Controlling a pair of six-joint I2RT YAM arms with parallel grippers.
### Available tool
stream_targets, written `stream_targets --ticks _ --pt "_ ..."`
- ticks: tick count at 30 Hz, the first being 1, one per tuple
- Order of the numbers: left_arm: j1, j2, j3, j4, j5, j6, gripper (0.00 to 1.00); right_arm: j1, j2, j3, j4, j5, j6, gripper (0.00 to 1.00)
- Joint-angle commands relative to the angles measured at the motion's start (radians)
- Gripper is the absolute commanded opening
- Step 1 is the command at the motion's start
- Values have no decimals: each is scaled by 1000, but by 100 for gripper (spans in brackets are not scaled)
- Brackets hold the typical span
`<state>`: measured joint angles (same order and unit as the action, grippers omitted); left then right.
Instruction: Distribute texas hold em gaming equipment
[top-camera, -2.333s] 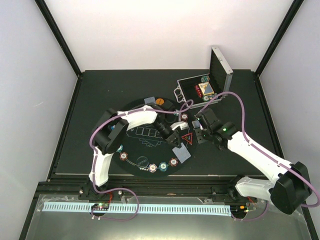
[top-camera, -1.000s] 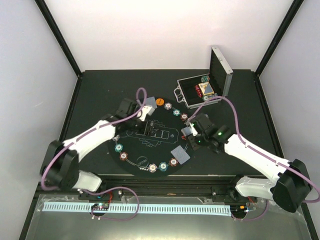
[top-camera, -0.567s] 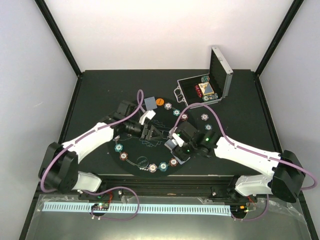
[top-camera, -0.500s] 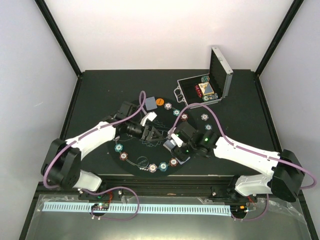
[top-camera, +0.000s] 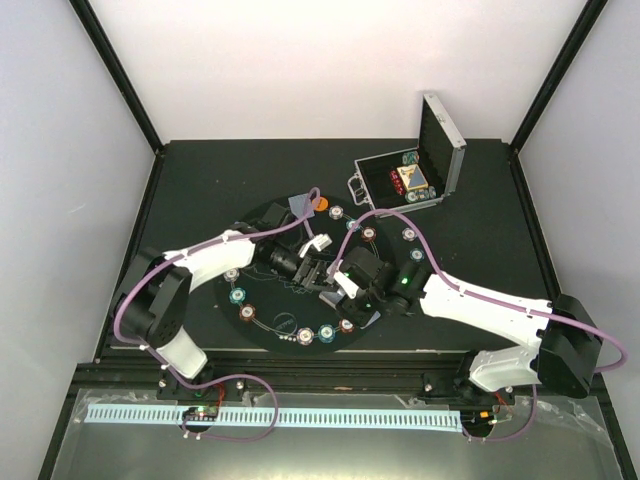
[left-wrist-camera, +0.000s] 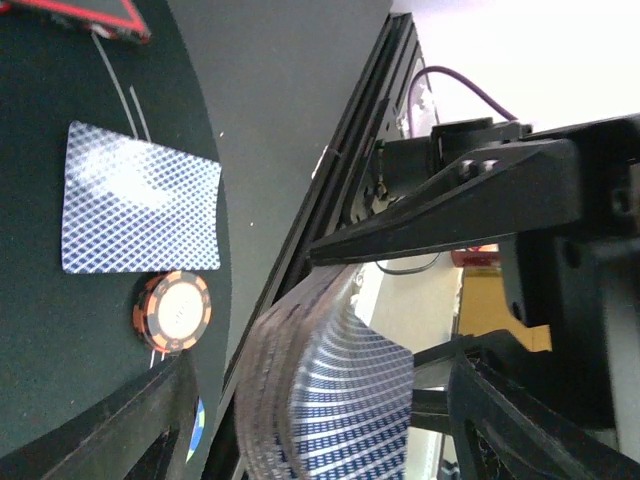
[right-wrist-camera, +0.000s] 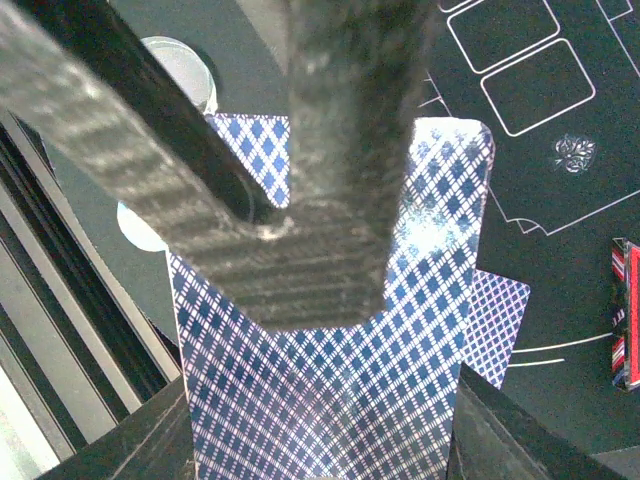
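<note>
Over the middle of the big round black mat (top-camera: 268, 302) my two grippers meet. My right gripper (top-camera: 346, 284) (right-wrist-camera: 320, 440) is shut on a deck of blue-backed playing cards (right-wrist-camera: 330, 380). My left gripper (top-camera: 322, 271) (left-wrist-camera: 310, 440) stands open astride that deck (left-wrist-camera: 335, 395), which bows between its fingers. One of its fingers (right-wrist-camera: 335, 150) lies across the top card. A single card (left-wrist-camera: 140, 200) (right-wrist-camera: 495, 325) lies flat on the mat beside a red-brown chip (left-wrist-camera: 172, 312). The red triangle marker (left-wrist-camera: 100, 15) lies just beyond it. Poker chips (top-camera: 305, 334) ring the mat's rim.
The silver case (top-camera: 410, 180) stands open at the back right with more chips and cards inside. Another card (top-camera: 296, 205) and an orange disc (top-camera: 320, 203) lie at the mat's far edge. A white chip (right-wrist-camera: 180, 65) shows behind the left finger. The table's front rail (top-camera: 300, 372) runs close below.
The right gripper carried the deck left from the mat's right edge to its middle. The left gripper swung right to meet it and opened wider.
</note>
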<state>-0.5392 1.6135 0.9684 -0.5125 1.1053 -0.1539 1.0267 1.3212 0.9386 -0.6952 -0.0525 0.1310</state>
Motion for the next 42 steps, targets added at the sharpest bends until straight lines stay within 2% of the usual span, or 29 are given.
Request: stream_targets --ticks 1,13,21,37,42 --pt "-10 37 35 -75 -5 76 69 8 -1 31 17 -6 -18 54" --pt "-10 84 42 -60 -84 53 55 10 3 31 22 -18 -21 54" --pt "-8 103 45 -52 -81 47 42 12 0 22 21 -12 -21 54" --pt "48 76 40 -118 -78 98 28 11 -8 2 25 -7 -16 54" --pt "60 67 41 -128 -61 106 20 12 -8 -3 26 3 -14 54"
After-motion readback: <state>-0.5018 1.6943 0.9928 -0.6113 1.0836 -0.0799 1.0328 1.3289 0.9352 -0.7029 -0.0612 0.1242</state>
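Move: The card deck in my right fingers has its middle roughly 4 cm to the right of my left hand, about 1 cm back and 3 cm below. From my right hand, that middle is around 2 cm left, 1 cm ahead and 2 cm below. On the table some 12 cm below my left hand, the face-down cards lie about 10 cm right and 7 cm back, the red chips 5 cm right and 9 cm back, the triangle marker 12 cm right and 3 cm ahead. I lower my open left hand about 3 cm onto the free end of the deck, tipping it some 5 degrees. Its fingers close most of the way, pinching at the top of that end, and then I ease the hand about 1 cm to the left, away from my right hand. My right hand stays in place and keeps its hold on the deck. ##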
